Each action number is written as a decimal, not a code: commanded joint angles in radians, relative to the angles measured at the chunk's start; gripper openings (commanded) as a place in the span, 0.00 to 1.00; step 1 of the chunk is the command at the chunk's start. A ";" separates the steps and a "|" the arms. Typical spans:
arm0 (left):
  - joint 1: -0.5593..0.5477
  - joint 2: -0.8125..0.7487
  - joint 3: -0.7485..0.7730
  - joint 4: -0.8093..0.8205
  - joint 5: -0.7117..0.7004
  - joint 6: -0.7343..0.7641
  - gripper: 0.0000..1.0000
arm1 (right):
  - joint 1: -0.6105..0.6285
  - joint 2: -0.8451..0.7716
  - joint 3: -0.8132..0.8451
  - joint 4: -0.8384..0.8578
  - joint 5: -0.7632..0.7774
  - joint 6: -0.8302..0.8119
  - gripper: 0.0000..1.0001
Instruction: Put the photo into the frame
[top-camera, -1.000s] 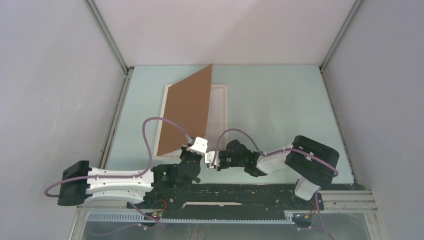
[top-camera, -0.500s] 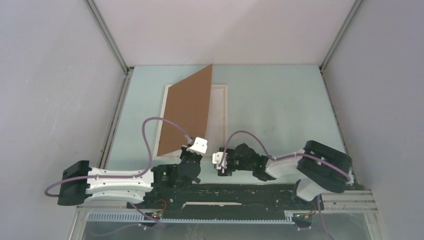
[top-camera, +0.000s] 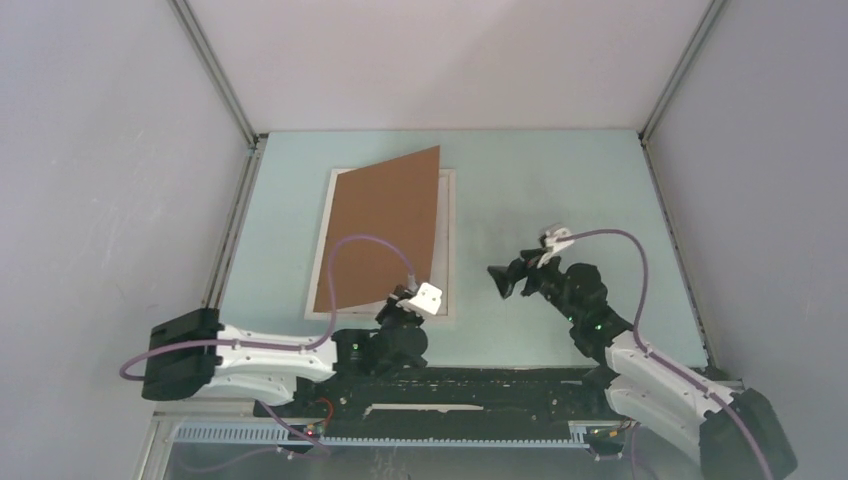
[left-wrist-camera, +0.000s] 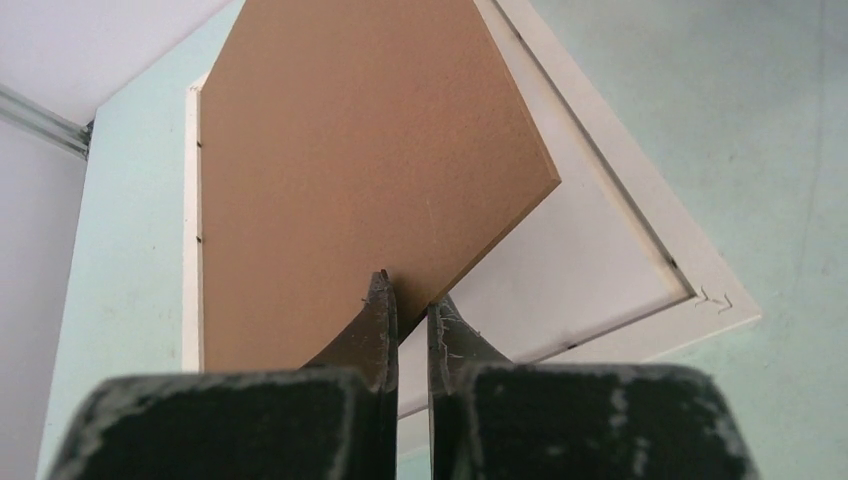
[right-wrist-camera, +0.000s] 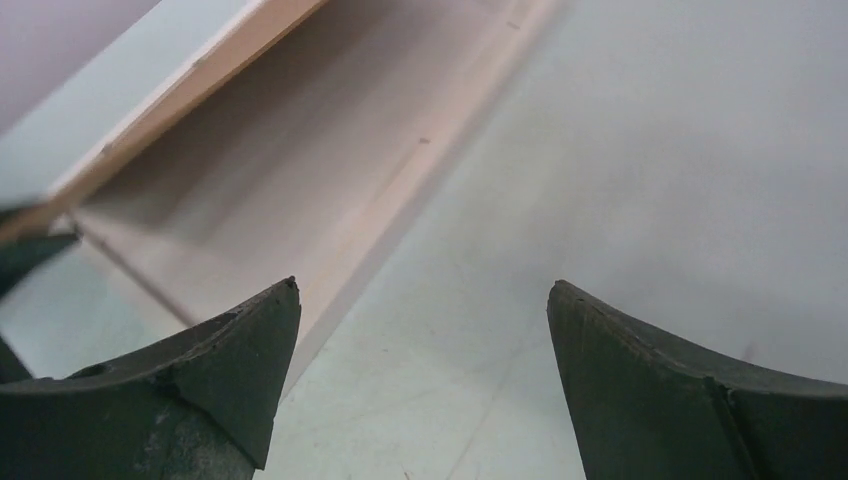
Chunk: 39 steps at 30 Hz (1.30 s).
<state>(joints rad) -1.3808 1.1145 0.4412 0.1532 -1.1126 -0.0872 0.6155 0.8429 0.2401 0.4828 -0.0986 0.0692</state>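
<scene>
The white frame (top-camera: 451, 240) lies flat on the table left of centre. A brown backing board (top-camera: 385, 225) slants over it, its left edge down in the frame (left-wrist-camera: 643, 190) and its right side raised. My left gripper (top-camera: 400, 296) is shut on the board's (left-wrist-camera: 350, 150) near edge, which sits between the left gripper's (left-wrist-camera: 410, 300) tips. Under the board a plain white surface (left-wrist-camera: 570, 270) fills the frame. The photo's picture does not show in any view. My right gripper (top-camera: 500, 280) hovers open and empty over bare table right of the frame (right-wrist-camera: 420, 170).
Grey walls with metal corner rails (top-camera: 215, 85) enclose the pale green table (top-camera: 560, 180). The arms' black base rail (top-camera: 470, 385) runs along the near edge. The right gripper (right-wrist-camera: 422, 288) sees bare tabletop between its fingers.
The right gripper opened wide and swung away from beside the left gripper, out to the right of the frame. The board has tipped down flatter over the frame, with the left gripper lower.
</scene>
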 joint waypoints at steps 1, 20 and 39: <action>0.011 0.124 0.081 0.021 0.038 -0.149 0.00 | -0.171 -0.006 0.079 -0.246 -0.038 0.369 1.00; 0.074 0.059 0.251 -0.232 0.596 -0.279 1.00 | -0.279 0.230 0.163 -0.287 -0.369 0.475 1.00; 1.480 -0.094 0.166 -0.515 1.204 -0.559 1.00 | -0.066 0.627 0.502 -0.424 -0.576 0.612 0.70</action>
<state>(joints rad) -0.0025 0.9451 0.6342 -0.3435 0.0238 -0.6273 0.5194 1.4513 0.7010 0.1108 -0.6750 0.6434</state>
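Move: The left hand still pinches the brown backing board by its near edge beside the raised right corner; the board's middle is about 18 cm ahead, 9 cm left and 5 cm below. The frame under it centres roughly 19 cm ahead, 8 cm left and 11 cm down. From the empty, open right hand, the frame's centre is some 15 cm ahead, 24 cm left and 13 cm down, and its near right corner 5 cm back, 9 cm left and 13 cm down. The left hand lowers the board's raised side some 5 cm towards the frame while drifting right, opens wide to let go of the edge and draws back a little, then rises and swings about 25 cm left and forward over the frame towards its left rail, rolling and turning counter-clockwise, and sinks again at the end. The right hand first swings out right and sinks with its fingers open, then comes back left towards the frame's near right corner, ending about 8 cm left of its start and 4 cm lower, its fingers tipped steeply down and partly closed. ##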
